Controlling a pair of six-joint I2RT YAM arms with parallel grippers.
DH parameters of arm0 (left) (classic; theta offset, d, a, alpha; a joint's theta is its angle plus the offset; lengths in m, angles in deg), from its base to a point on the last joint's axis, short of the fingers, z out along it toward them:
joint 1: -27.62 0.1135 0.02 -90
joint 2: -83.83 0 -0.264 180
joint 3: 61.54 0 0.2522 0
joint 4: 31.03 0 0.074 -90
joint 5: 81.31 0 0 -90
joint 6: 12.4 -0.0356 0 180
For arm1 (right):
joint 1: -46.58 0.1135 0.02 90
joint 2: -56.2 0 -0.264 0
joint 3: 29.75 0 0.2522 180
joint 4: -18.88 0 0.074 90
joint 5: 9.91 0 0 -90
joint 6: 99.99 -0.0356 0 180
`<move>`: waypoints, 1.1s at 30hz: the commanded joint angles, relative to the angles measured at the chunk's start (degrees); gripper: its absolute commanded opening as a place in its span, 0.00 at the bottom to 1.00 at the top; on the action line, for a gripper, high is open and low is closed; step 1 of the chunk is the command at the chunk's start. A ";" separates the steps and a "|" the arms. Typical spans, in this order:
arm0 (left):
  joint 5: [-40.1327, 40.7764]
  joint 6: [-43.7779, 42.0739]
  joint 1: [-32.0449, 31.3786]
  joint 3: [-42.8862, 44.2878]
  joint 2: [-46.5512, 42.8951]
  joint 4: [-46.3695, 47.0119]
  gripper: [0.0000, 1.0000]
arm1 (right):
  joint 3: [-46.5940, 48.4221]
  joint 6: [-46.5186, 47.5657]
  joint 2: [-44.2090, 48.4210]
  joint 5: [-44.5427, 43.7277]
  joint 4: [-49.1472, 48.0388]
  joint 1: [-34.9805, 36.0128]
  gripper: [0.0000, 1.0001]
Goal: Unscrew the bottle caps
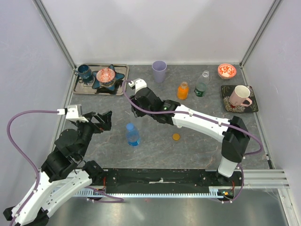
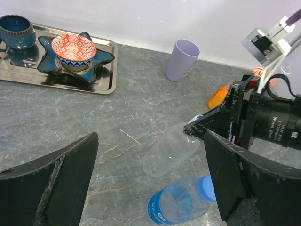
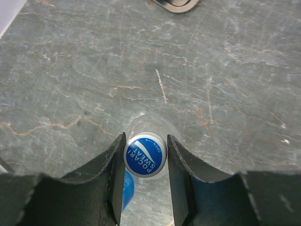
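My right gripper (image 3: 145,155) slants down over a clear bottle (image 2: 171,150), and its fingers press both sides of the bottle's white-rimmed cap with a blue printed top (image 3: 145,154). In the top view the right gripper (image 1: 136,96) hides that bottle. Just in front stands a blue bottle (image 1: 132,134) with its blue cap (image 2: 207,188) on. My left gripper (image 1: 101,121) hangs open to the left of both bottles, nothing between its fingers (image 2: 75,174). An orange bottle (image 1: 183,90) and a clear green-label bottle (image 1: 202,84) stand further back. An orange cap (image 1: 176,137) lies loose on the table.
A lilac cup (image 1: 159,71) stands at the back centre. A metal tray (image 1: 123,70) at the back left holds a blue cup (image 1: 85,72) and a patterned bowl (image 1: 106,75) on a star dish. At the right are a small red bowl (image 1: 226,71) and a pink mug (image 1: 241,96) on a dark plate.
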 commanded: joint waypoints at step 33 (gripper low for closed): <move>-96.45 15.16 14.29 27.28 46.98 44.86 1.00 | 16.18 -4.89 35.22 23.28 25.14 -15.35 0.00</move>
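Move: The right hand already has the clear bottle by its blue-and-white cap, the bottle standing with its middle about 9 cm straight below. The open space it will be carried to is roughly 18 cm right, 6 back and 23 up. The blue bottle stands about 8 cm back, 1 left and 13 below; the orange bottle about 17 ahead, 21 right and 15 below. From the left hand, the clear bottle's middle lies some 9 cm ahead, 12 right and 20 below. Still pinching the cap, the right hand hoists the clear bottle fast, a bit over 20 cm up and nearly as far right, dips slightly, then rises again while easing back. The left hand, fingers wide open, rises and reaches forward, then sweeps some 20 cm right towards the bottle, swinging clockwise nearly 60 degrees and drawing back a little at the end. ##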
